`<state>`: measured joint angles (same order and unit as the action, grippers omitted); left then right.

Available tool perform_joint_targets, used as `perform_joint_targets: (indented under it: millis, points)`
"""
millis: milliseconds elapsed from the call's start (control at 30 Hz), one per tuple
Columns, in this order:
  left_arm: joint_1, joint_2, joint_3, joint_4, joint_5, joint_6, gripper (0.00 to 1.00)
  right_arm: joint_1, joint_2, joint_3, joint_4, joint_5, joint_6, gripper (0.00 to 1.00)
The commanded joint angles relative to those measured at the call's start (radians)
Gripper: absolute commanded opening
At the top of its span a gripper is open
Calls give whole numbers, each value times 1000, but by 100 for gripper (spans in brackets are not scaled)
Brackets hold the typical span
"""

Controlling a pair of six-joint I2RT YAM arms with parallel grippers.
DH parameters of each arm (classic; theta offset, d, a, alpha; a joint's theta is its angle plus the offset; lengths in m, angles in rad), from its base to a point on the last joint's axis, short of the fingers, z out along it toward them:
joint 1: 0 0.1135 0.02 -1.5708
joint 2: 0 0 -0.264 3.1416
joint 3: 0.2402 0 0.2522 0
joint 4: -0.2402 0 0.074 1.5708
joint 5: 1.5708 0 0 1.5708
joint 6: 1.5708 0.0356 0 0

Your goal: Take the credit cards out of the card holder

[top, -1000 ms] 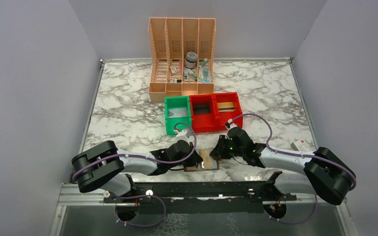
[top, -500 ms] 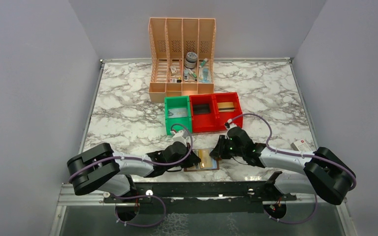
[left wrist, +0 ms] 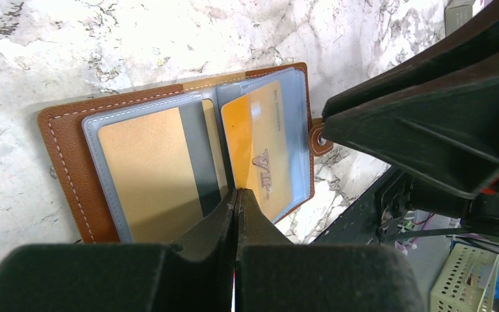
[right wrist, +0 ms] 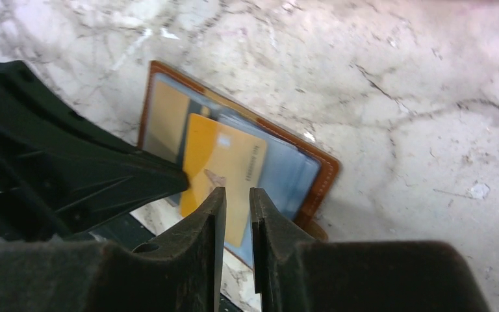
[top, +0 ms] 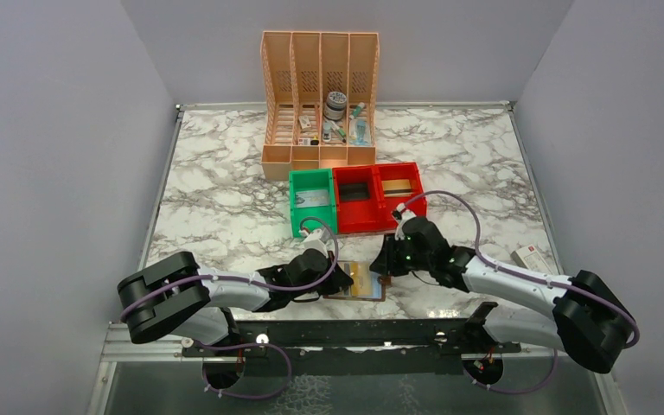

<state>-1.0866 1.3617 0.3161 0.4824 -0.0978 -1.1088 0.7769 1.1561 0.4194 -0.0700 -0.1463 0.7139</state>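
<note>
The brown card holder (top: 368, 290) (left wrist: 65, 162) (right wrist: 325, 175) lies open flat near the table's front edge, with grey plastic sleeves inside. A tan credit card (left wrist: 149, 172) sits in the left sleeve. A gold credit card marked VIP (left wrist: 256, 146) (right wrist: 224, 166) lies over the right sleeve, sticking partly out of it. My left gripper (top: 339, 281) (left wrist: 236, 193) is shut, its tips down on the holder's middle fold. My right gripper (top: 386, 264) (right wrist: 237, 192) hovers at the gold card's edge, jaws a narrow gap apart with nothing between them.
A green bin (top: 313, 201) and two red bins (top: 379, 194) stand just behind the holder. The peach file organiser (top: 320, 95) is further back. A small white box (top: 532, 256) lies at the right. The black rail (top: 354, 333) runs along the near edge.
The left arm shifted slightly left with its shut tips staying on the holder. The right gripper lifted back a little and its jaws parted slightly.
</note>
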Motion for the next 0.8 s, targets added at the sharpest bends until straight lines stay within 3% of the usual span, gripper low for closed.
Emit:
perform_joint_targets:
  millis: [0, 167, 367, 600, 767]
  points:
    - [3, 9, 15, 15, 4, 11, 0, -4, -23, 58, -11, -87, -53, 22]
    - [4, 3, 13, 15, 3, 11, 0, -4, 58, 79, 18, -169, -52, 22]
    - [4, 4, 18, 16, 12, 18, 0, -4, 128, 28, -20, -3, 12, 22]
    - [5, 46, 35, 18, 28, 19, 24, -4, 180, -29, -16, 64, 54, 22]
    - [4, 61, 38, 27, 14, -6, 27, -4, 165, -42, -11, 74, 64, 22]
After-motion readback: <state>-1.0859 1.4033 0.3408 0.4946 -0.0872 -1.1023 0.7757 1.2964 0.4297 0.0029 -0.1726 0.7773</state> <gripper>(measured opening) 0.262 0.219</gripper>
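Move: The orange-and-tan credit card, sticking partly out of the holder's right pocket, has its middle about 3 cm left of the right hand, level with it and 3 cm below. From the left hand that middle is some 2 cm right, 1 cm ahead and 1 cm down. The tan card in the left pocket is about 5 cm left of the orange card, and the red bin is roughly 19 cm ahead of the right hand and 1 cm to its right. The left fingers, shut on the orange card's left edge, let go late by opening about a quarter, the hand otherwise staying put except for a slight drift right. Meanwhile the right hand, slightly open throughout, lifts about 2 cm and swings left, then sinks some 4 cm, easing back right, and sets its fingertips down at the card's right side. ##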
